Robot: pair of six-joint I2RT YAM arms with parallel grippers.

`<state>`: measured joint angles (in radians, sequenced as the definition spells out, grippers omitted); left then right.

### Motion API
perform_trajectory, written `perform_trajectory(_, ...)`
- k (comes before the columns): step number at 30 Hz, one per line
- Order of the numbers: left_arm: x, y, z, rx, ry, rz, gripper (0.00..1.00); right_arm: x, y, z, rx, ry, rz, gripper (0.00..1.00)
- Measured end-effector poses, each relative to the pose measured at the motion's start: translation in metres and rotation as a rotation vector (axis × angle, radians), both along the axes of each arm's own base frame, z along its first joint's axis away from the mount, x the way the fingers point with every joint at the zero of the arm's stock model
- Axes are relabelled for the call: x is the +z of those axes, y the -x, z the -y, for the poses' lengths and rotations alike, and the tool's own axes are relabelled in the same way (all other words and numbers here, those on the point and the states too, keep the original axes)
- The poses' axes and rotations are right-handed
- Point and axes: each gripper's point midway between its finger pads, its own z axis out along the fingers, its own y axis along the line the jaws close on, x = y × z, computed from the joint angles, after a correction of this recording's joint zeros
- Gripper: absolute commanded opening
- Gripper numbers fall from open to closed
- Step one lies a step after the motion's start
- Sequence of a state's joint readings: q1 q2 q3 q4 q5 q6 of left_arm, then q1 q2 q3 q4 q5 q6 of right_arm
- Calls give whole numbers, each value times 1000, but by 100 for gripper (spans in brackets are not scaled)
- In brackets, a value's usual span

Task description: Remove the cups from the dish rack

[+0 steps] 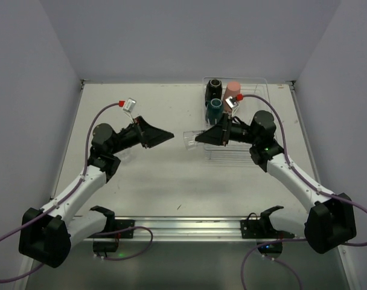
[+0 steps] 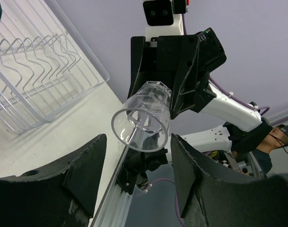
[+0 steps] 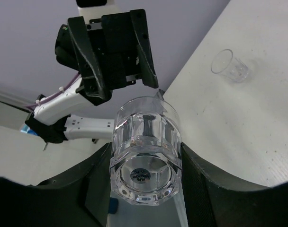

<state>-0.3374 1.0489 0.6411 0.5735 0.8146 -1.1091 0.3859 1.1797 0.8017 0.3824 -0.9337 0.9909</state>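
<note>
My right gripper (image 1: 203,137) is shut on a small clear cup (image 1: 191,139), held on its side above the table just left of the dish rack (image 1: 259,81). In the right wrist view the clear cup (image 3: 146,156) fills the gap between my fingers (image 3: 87,189), base toward the camera. My left gripper (image 1: 169,134) faces it, open and holding nothing. In its view the cup's (image 2: 143,116) mouth hangs just beyond the fingertips (image 2: 89,158). A black cup (image 1: 214,89), a salmon-pink tumbler (image 1: 233,90) and a dark teal cup (image 1: 215,109) stand in the rack. A second clear cup (image 3: 230,66) stands on the table.
The rack's wire dividers (image 2: 35,80) show at the upper left of the left wrist view. Grey walls close in the table (image 1: 171,181) on three sides. A metal rail (image 1: 183,226) with both arm bases runs along the near edge.
</note>
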Motion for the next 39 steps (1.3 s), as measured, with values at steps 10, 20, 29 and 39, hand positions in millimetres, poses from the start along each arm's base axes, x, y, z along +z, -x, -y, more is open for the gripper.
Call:
perform_trajectory(10, -9, 1, 11, -21, -3, -56, 62, 0, 2, -18, 73, -3, 19, 0)
perform_trajectory(20, -7, 3, 14, -34, 13, -73, 62, -13, -8, -44, 123, 14, -9, 0)
perform_trajectory(29, -11, -3, 17, -32, 28, -108, 11, -15, -7, -53, 145, 6, 10, 22)
perform_trajectory(39, -14, -3, 17, -37, 14, -115, 0, -25, -7, -49, 102, 72, 35, 90)
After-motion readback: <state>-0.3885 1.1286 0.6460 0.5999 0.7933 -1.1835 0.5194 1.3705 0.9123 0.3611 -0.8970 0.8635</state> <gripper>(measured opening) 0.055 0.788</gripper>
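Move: My right hand still grips a clear cup by its base end, its middle about 3 cm left of my right hand point, its mouth facing my left hand. From my left hand the cup is some 8 cm right, 1 cm back and about level. In the rack, the teal cup is about 17 cm ahead, 7 cm right and 18 cm below my right hand; the pink cup stands 6 cm right of the teal one and 4 cm farther out. I carry the clear cup about 5 cm left with my right hand, sinking a little, until its rim sits between the open fingers of my left hand, which eases a couple of centimetres right and down to meet it. My left fingers then close and pinch the wall at the rim; only then do I open my right fingers off the base end. ##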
